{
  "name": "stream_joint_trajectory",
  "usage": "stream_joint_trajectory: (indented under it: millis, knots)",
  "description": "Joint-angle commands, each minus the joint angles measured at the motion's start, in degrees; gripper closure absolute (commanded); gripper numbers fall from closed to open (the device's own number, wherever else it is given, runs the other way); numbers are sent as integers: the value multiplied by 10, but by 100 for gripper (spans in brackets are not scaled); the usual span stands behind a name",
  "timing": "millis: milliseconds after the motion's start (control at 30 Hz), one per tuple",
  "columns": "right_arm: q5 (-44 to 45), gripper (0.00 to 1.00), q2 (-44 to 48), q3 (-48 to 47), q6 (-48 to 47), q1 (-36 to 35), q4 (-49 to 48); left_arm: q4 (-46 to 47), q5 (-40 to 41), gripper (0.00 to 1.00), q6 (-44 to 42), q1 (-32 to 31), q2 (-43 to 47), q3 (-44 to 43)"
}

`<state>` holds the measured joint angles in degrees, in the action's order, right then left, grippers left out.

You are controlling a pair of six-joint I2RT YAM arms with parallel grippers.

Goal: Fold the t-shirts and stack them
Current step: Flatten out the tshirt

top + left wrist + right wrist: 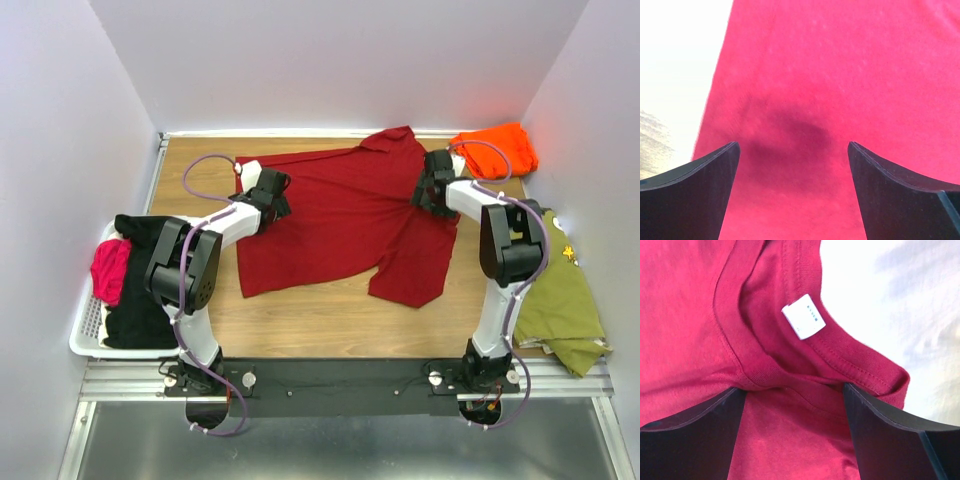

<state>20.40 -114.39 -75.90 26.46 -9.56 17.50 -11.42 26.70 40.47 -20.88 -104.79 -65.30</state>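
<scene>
A dark red t-shirt (345,225) lies spread on the wooden table, its neck toward the right. My left gripper (272,197) hangs over the shirt's left edge. In the left wrist view that gripper (792,145) is open, with only flat red cloth (840,75) beneath the jaws. My right gripper (431,190) is at the shirt's neck. Seen from the right wrist, it (794,387) stands open, straddling the collar (765,372), and the white neck label (804,316) lies just beyond. A bright orange t-shirt (497,148) lies folded in the back right corner.
A white basket (88,335) at the left edge holds black cloth (140,300) and pink cloth (110,270). An olive green garment (562,300) lies at the table's right edge, beside the right arm. White walls enclose the table on three sides.
</scene>
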Motion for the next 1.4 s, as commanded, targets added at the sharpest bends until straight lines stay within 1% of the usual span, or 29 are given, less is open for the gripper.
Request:
stream_joint_trajectory:
  millis: [0,100,233,433,500,600,767,833,967,1167,1300,1367]
  knots:
    - [-10,13,-64,-91,-49,17,63,-3,5,2,-4,-3,-10,-28]
    - [-16,13,-70,-106,-53,17,78,-7,12,2,0,-3,-2,-23]
    - [-13,13,-24,-66,-48,17,80,-1,9,2,5,-6,26,12]
    - [3,13,99,-13,-50,17,79,12,17,2,13,-39,83,82]
    - [-4,13,144,7,-47,15,80,12,23,2,17,-62,94,96]
    - [-22,13,186,38,-37,8,79,11,17,2,32,-81,94,119]
    - [-49,14,203,114,-15,-5,58,28,-29,2,53,-84,94,164]
    - [-62,14,208,158,-5,-8,43,32,-31,2,65,-84,104,181]
    - [-77,14,223,214,6,-12,2,23,-33,2,86,-84,121,200]
    - [-83,15,241,251,16,-12,-6,-28,-13,2,140,-83,122,208]
    - [-80,15,247,287,31,-16,-8,-60,-9,2,149,-81,116,198]
    - [-79,16,249,302,39,-17,-7,-75,-2,2,150,-80,115,177]
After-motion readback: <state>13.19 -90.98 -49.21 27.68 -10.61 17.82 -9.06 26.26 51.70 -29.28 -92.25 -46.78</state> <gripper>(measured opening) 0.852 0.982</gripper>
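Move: The t-shirt's near-right flap has its middle about 21 cm back from the right hand and 4 cm to its left, just below fingertip level. The white label lies some 4 cm ahead and 3 cm right of that hand, the orange cloth about 14 cm ahead and 17 cm right. For the left hand, the t-shirt's near-left corner is roughly 25 cm back, 6 cm left and 4 cm down; the laundry basket's middle is about 22 cm back and 24 cm left. The t-shirt's right side, under the open right fingers, first gets a forward push of 3 cm; that hand then draws back, lifts in an arc about 11 cm high and comes down towards the near-right flap, 12 cm behind its start. Over the left panel the open left hand draws back 9 cm towards the near-left corner, shifting slightly right and sinking 2 cm, seeming to drag the cloth. ##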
